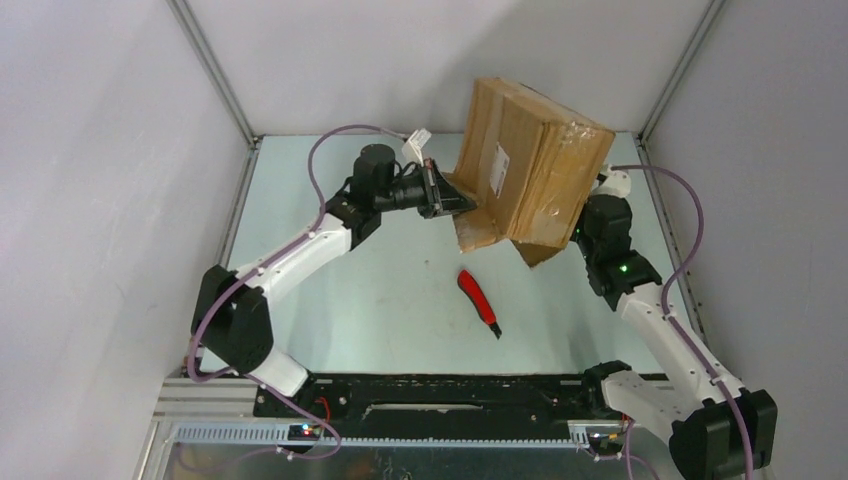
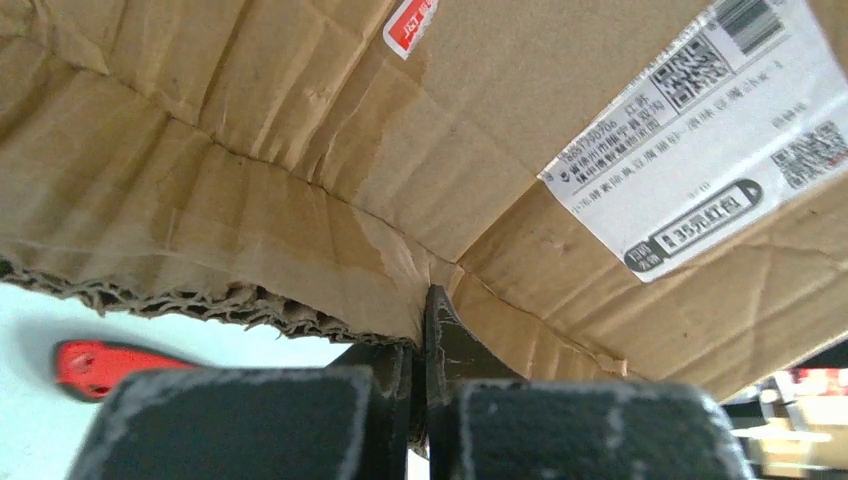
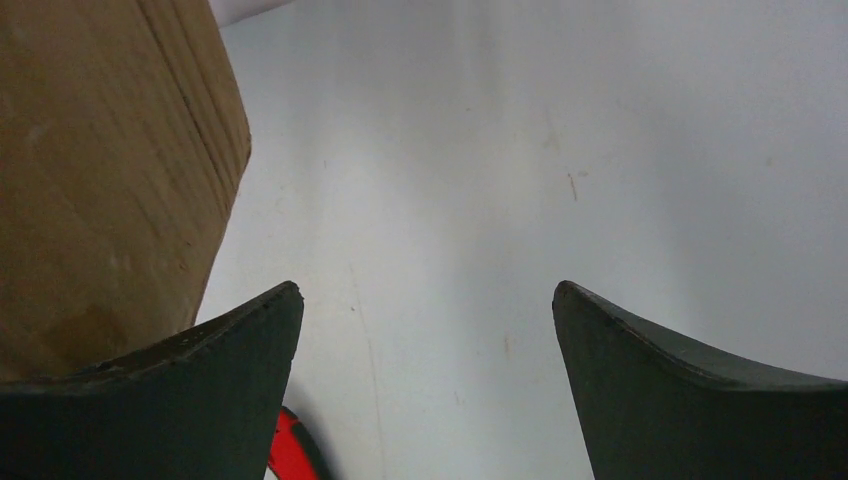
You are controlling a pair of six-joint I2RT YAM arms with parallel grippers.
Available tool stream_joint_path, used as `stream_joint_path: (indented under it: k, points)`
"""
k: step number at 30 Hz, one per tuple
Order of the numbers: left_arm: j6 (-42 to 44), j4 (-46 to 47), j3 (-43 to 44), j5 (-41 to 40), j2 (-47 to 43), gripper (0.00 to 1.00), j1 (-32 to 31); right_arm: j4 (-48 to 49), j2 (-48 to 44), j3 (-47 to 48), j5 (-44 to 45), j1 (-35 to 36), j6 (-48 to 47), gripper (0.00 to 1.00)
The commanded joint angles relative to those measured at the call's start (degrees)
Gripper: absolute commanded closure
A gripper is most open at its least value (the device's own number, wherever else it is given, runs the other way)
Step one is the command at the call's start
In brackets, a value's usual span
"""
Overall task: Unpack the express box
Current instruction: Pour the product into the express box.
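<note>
The express box (image 1: pixel 535 165), brown cardboard with a white label (image 1: pixel 498 168), is raised and tilted over the far middle of the table, flaps (image 1: pixel 475 232) hanging at its low end. My left gripper (image 1: pixel 455 200) is shut on the ragged edge of a flap; in the left wrist view the closed fingertips (image 2: pixel 440 320) pinch the cardboard just under the box (image 2: pixel 300 150) and its label (image 2: pixel 700 150). My right gripper (image 3: pixel 428 300) is open with nothing between its fingers, the box (image 3: pixel 100 180) just to its left. From above its fingers are hidden behind the box; only the right arm's wrist (image 1: pixel 603 235) shows.
A red-handled utility knife (image 1: pixel 478 302) lies on the pale table (image 1: pixel 380 290) in front of the box, also seen as a red knife handle (image 2: pixel 95 365) and a red knife tip (image 3: pixel 290 455). White walls with metal posts (image 1: pixel 215 70) close in the back and sides.
</note>
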Motion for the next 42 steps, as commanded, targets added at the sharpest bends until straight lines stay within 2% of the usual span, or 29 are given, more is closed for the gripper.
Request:
stream_joint_path:
  k: [1, 2, 5, 13, 17, 23, 26, 29, 31, 37, 42]
  points:
    - [22.23, -10.77, 0.09, 0.72, -3.46, 1.0, -5.61, 12.12, -1.84, 5.17, -0.93, 5.32, -7.07, 0.01]
    - [24.83, -11.89, -0.26, -2.07, -3.88, 1.0, -5.98, 12.47, -0.97, 5.62, -1.64, 5.21, -7.6, 0.01]
    - [25.75, -9.89, -1.79, -3.36, -3.11, 1.0, -6.28, 11.87, -0.94, 6.78, -1.69, 6.87, -9.49, 0.02]
    - [30.7, -0.51, -10.04, -19.25, -9.27, 1.0, -7.02, 14.56, -4.41, 5.27, 0.21, 11.15, -14.72, 0.0]
    - [28.65, -0.09, -9.31, -18.89, -9.74, 1.0, -6.77, 12.41, -4.63, 5.49, -0.87, 10.46, -13.67, 0.01]
    - [18.43, 1.09, -4.77, -15.68, -7.86, 1.0, -6.28, 10.22, -3.17, 6.72, -1.14, 9.84, -12.54, 0.0]
    - [15.64, -6.27, -0.49, -19.14, -7.43, 1.0, -5.7, 8.08, -2.64, 7.82, -1.62, 9.37, -11.1, 0.0]
    - [18.22, -15.94, 2.42, -26.25, -9.46, 1.0, -4.96, 4.52, -2.16, 9.42, -2.04, 9.14, -9.87, 0.01]
    - [20.9, -18.36, 2.44, -30.89, -12.7, 1.0, -4.7, 2.87, -2.2, 10.19, -2.25, 9.18, -8.86, 0.0]
    - [23.12, -25.61, 5.1, -37.56, -21.16, 1.0, -0.51, -1.78, -1.84, 11.99, -3.79, 7.71, -5.32, 0.01]
    - [28.13, -32.97, 10.75, -44.58, -25.2, 1.0, 2.75, -3.89, -1.67, 11.73, -5.92, 4.97, -3.89, 0.01]
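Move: The express box already hangs in the air from a flap pinched in the left hand. Its middle is about 15 cm to that hand's right, 6 cm farther out and slightly higher; the red knife lies on the table 12 cm back, 6 cm right and 28 cm below. From the open right hand, the box is about 12 cm left, 2 cm ahead and 10 cm up; the knife is 15 cm back, 21 cm left and 21 cm below. Down about 5 cm goes the left hand first, keeping its pinch on the box flap, then left in a quick sweep, ending some 12 cm left of where it began and slightly higher, its fingers tipping down and swinging counter-clockwise by roughly 25 degrees. The right hand, fingers wide open, rises about 8 cm close by the box's right side and drifts left. ##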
